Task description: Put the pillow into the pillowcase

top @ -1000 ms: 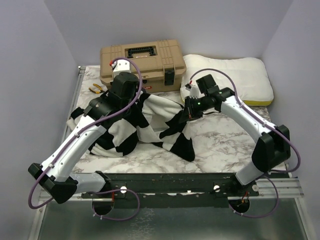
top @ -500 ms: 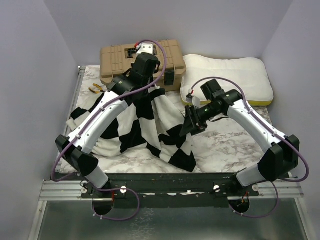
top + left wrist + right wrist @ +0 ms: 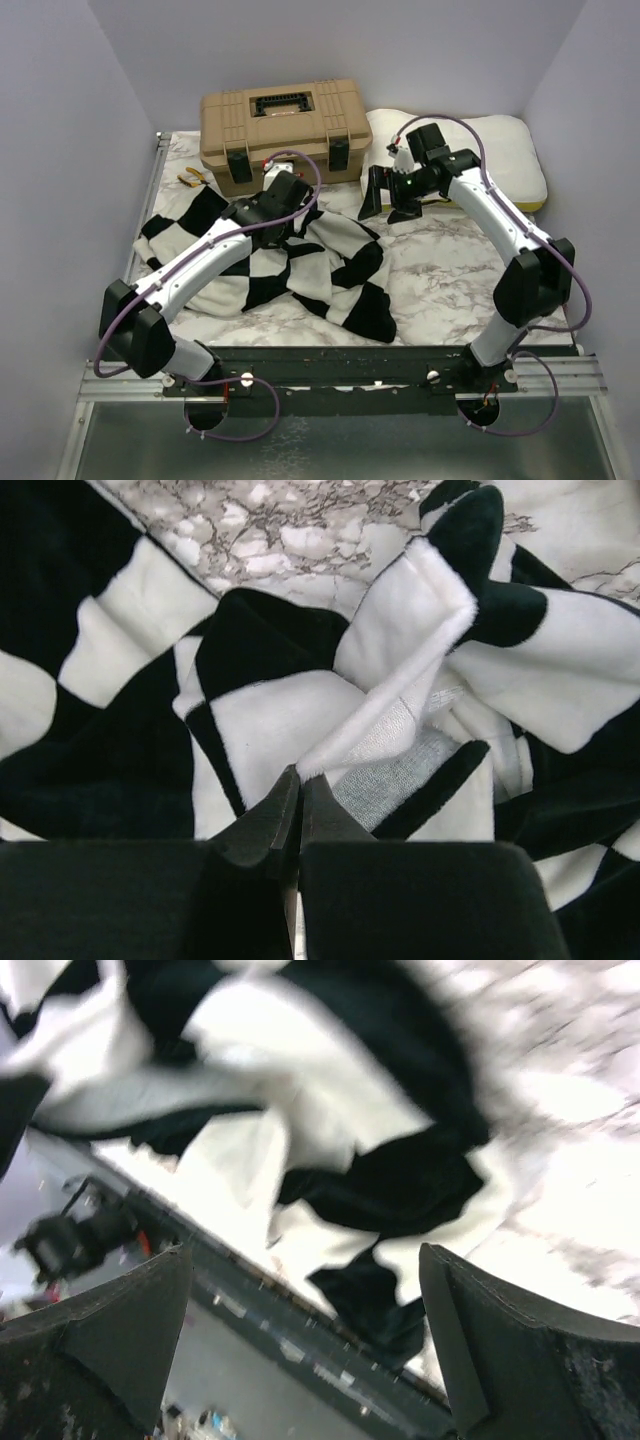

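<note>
The black-and-cream checkered pillowcase (image 3: 330,265) lies crumpled on the marble table, left of centre. My left gripper (image 3: 297,212) points down into its top folds. In the left wrist view the left gripper (image 3: 298,772) is shut, with a white fleecy edge of the pillowcase (image 3: 280,710) pinched at its tips. The white pillow (image 3: 470,150) with a yellow edge lies at the back right. My right gripper (image 3: 387,197) hangs wide open just in front of the pillow's left end, holding nothing. The blurred right wrist view shows the right gripper (image 3: 305,1250) above the pillowcase (image 3: 390,1180).
A tan toolbox (image 3: 280,128) stands at the back, left of the pillow. Yellow-handled pliers (image 3: 193,177) lie by its left end. Bare marble table (image 3: 450,280) lies under the right arm. Purple walls close in the left, back and right sides.
The right gripper let go of the pillowcase, opened wide and swung back toward the pillow. The left gripper lifted the cloth toward the toolbox, then came down again; the pillowcase has slumped.
</note>
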`<action>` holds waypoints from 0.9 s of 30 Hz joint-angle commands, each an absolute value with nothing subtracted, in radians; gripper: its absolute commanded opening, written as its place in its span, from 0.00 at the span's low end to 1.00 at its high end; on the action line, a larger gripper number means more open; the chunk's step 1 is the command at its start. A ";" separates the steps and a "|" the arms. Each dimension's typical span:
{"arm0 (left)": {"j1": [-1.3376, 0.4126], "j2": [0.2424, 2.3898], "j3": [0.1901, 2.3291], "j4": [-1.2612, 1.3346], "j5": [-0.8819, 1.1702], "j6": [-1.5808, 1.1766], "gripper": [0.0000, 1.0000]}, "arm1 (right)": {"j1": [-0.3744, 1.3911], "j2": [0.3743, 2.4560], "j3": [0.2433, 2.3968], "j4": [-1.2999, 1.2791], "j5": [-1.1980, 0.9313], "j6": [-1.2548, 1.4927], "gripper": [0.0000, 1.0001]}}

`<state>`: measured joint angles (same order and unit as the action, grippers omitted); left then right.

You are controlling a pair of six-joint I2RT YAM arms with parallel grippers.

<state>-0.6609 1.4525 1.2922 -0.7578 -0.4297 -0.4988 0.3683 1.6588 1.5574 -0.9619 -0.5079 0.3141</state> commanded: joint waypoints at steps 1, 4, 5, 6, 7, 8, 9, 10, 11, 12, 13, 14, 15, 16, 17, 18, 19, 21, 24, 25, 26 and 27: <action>-0.657 1.324 1.208 -0.738 -0.399 -0.601 0.00 | 0.254 1.762 1.604 -0.857 -0.332 0.364 1.00; -0.656 1.280 1.168 -0.736 -0.398 -0.616 0.00 | 0.122 1.800 1.548 -0.739 -0.411 0.471 1.00; -0.656 1.270 1.158 -0.735 -0.397 -0.620 0.00 | 0.082 1.811 1.525 -0.699 -0.437 0.512 1.00; -0.656 1.261 1.150 -0.736 -0.396 -0.626 0.00 | 0.047 1.823 1.499 -0.656 -0.465 0.548 1.00; -0.655 1.253 1.143 -0.735 -0.395 -0.630 0.00 | 0.016 1.835 1.478 -0.609 -0.498 0.588 1.00; -0.655 1.248 1.136 -0.735 -0.390 -0.634 0.00 | -0.006 1.851 1.460 -0.568 -0.517 0.622 1.00; -0.656 1.245 1.131 -0.734 -0.384 -0.638 0.00 | -0.035 1.866 1.445 -0.525 -0.537 0.673 1.00; -0.656 1.243 1.127 -0.733 -0.379 -0.641 0.00 | -0.046 1.886 1.438 -0.485 -0.558 0.696 1.00; -0.657 1.243 1.124 -0.733 -0.374 -0.641 0.00 | -0.052 1.908 1.439 -0.449 -0.574 0.734 1.00; -0.657 1.243 1.122 -0.733 -0.369 -0.641 0.00 | -0.053 1.933 1.448 -0.424 -0.584 0.764 1.00; -0.656 1.241 1.120 -0.733 -0.364 -0.641 0.00 | -0.055 1.967 1.463 -0.415 -0.592 0.799 1.00; -0.656 1.241 1.118 -0.734 -0.362 -0.642 0.00 | -0.055 1.997 1.483 -0.398 -0.602 0.828 1.00; -0.655 1.238 1.118 -0.733 -0.362 -0.640 0.00 | -0.055 2.022 1.486 -0.367 -0.607 0.863 1.00; -0.656 1.235 1.115 -0.733 -0.362 -0.640 0.00 | -0.055 2.045 1.482 -0.334 -0.611 0.903 1.00; -0.655 1.232 1.114 -0.734 -0.362 -0.640 0.00 | -0.055 2.065 1.476 -0.295 -0.616 0.940 0.99; -0.656 1.228 1.113 -0.734 -0.363 -0.640 0.00 | -0.055 2.085 1.477 -0.261 -0.619 0.965 0.97; -0.655 1.222 1.112 -0.733 -0.364 -0.642 0.00 | -0.055 2.101 1.484 -0.244 -0.613 0.984 0.94; -0.655 1.211 1.111 -0.735 -0.364 -0.647 0.00 | -0.056 2.120 1.490 -0.223 -0.603 1.011 0.80; -0.657 1.193 1.107 -0.735 -0.366 -0.654 0.00 | -0.064 2.083 1.450 -0.221 -0.572 1.021 0.10; -0.656 1.187 1.105 -0.735 -0.367 -0.657 0.00 | -0.067 2.049 1.429 -0.227 -0.562 1.014 0.02; -0.657 1.180 1.102 -0.735 -0.369 -0.662 0.00 | -0.072 2.009 1.403 -0.234 -0.558 1.004 0.00; -0.656 1.175 1.100 -0.733 -0.372 -0.667 0.00 | -0.076 1.967 1.377 -0.245 -0.559 0.993 0.00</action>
<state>-0.6601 1.2186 1.1156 -0.7418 -0.3809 -0.6411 -0.0643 2.0838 1.4494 -0.2760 -0.5766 0.9737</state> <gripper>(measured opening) 0.008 0.054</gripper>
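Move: The pillow's middle lies about 28 cm ahead of the right hand, 22 cm to its right and 14 cm lower; the part of its near edge to grip is only some 19 cm ahead and 13 cm right. The toolbox stands beyond as well, about 27 cm ahead and 18 cm left. The pillowcase spreads roughly level with this hand, 20 cm left, on the table. From the left hand the pillow is about 27 cm ahead and 40 cm right. Its pads shut on the pillow's near edge, left of its middle: the right hand reaches forward about 19 cm with fingers wide, swinging right and sinking some 13 cm each, the wrist turning clockwise about 50 degrees, then pinches and just starts to rise. The left hand keeps its grip on the pillowcase's edge, easing back about 4 cm. ##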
